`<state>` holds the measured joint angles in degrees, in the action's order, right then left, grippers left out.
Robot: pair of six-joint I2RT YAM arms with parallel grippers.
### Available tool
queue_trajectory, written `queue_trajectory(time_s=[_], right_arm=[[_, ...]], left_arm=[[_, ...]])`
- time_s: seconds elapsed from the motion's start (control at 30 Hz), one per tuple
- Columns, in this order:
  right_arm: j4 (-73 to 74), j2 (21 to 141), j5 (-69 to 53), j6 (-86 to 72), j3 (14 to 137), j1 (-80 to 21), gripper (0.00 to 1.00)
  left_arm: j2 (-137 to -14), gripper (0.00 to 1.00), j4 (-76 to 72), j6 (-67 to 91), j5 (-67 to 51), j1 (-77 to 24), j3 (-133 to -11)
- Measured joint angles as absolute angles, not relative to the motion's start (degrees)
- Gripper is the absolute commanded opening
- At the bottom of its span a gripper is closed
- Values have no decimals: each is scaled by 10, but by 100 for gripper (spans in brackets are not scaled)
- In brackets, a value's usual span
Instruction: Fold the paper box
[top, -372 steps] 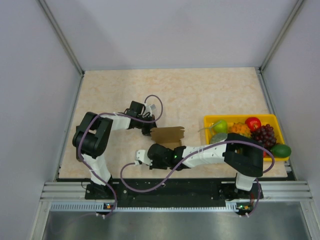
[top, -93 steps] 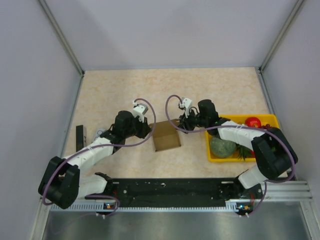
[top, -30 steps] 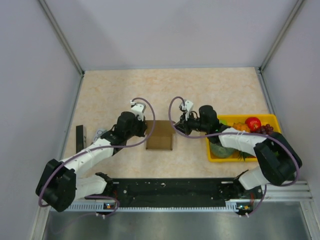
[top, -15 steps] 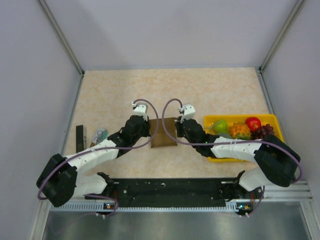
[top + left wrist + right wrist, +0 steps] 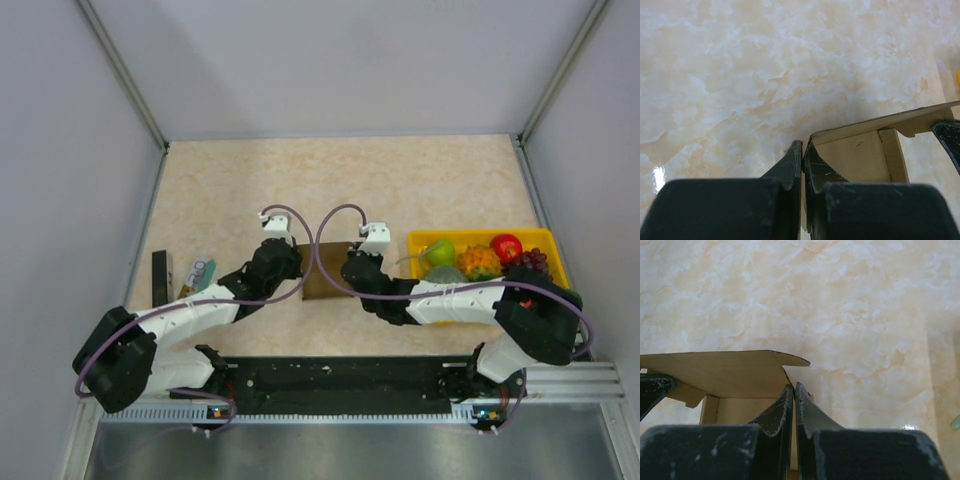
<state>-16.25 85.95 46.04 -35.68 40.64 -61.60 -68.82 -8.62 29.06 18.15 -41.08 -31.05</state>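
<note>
The brown paper box (image 5: 322, 271) sits mid-table between both arms, mostly visible in the top view. My left gripper (image 5: 293, 262) is shut on the box's left wall; in the left wrist view the thin cardboard edge runs between my black fingers (image 5: 790, 165), with the box's inside (image 5: 860, 157) to the right. My right gripper (image 5: 350, 266) is shut on the right wall; the right wrist view shows the wall pinched between the fingertips (image 5: 802, 400) and a flap (image 5: 730, 371) leaning over the open inside.
A yellow tray (image 5: 548, 238) of fruit stands at the right, touching the right arm. A small teal-and-white packet (image 5: 200, 271) and a dark strip (image 5: 159, 277) lie at the left edge. The marble tabletop (image 5: 350, 180) stretches to the back walls.
Both grippers have risen, the right one moving away from the near edge to the box's right side, and the box between them looks narrower. The right arm still lies over the tray's near side, hiding some fruit.
</note>
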Motion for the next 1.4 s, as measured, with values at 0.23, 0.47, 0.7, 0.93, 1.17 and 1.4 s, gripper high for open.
queue_trajectory(time_s=[0.23, 0.47, 0.7, 0.93, 1.17, 1.4], right_arm=[[-158, 868, 503, -391, 405, -637, 0], [-166, 841, 467, -311, 376, -641, 20], [-149, 721, 278, -190, 322, -597, 58], [-60, 573, 67, -96, 312, -482, 84], [-18, 680, -184, 29, 417, -269, 85], [76, 853, -389, 190, 606, -223, 79]], left_arm=[[-688, 0, -128, 297, 237, -446, -283], [-681, 0, -167, 248, 249, -466, -261], [-624, 0, -208, 179, 234, -469, -213], [-600, 0, -211, 113, 233, -469, -213], [-594, 0, -191, 63, 198, -469, -220], [-560, 0, -155, 27, 137, -469, -225]])
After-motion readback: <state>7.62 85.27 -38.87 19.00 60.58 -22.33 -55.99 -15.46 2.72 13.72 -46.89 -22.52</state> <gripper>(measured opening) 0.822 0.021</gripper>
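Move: Between the two hands, which stand about 12 cm apart, lies the raised lid of the paper box, its middle some 6 cm to the left hand's right, level ahead and about 1 cm lower. The box tray is below and nearer the robot: from the left hand about 5 cm back, 6 cm right and 6 cm down. From the right hand the lid is about 6 cm left and 1 cm lower, the tray 5 cm back, 6 cm left and 6 cm down, and the green pear some 19 cm to its right, about level ahead and 5 cm lower. Opening wide, the right fingers let go of the lid's right side as the hand backs about 4 cm, then rises and sweeps right before going forward some 10 cm, turning nearly 60 degrees counter-clockwise to finish beyond the lid's right end. The left hand keeps its pinch on the lid's left edge and eases back and up, tipping its fingers up and turning some 20 degrees clockwise. ##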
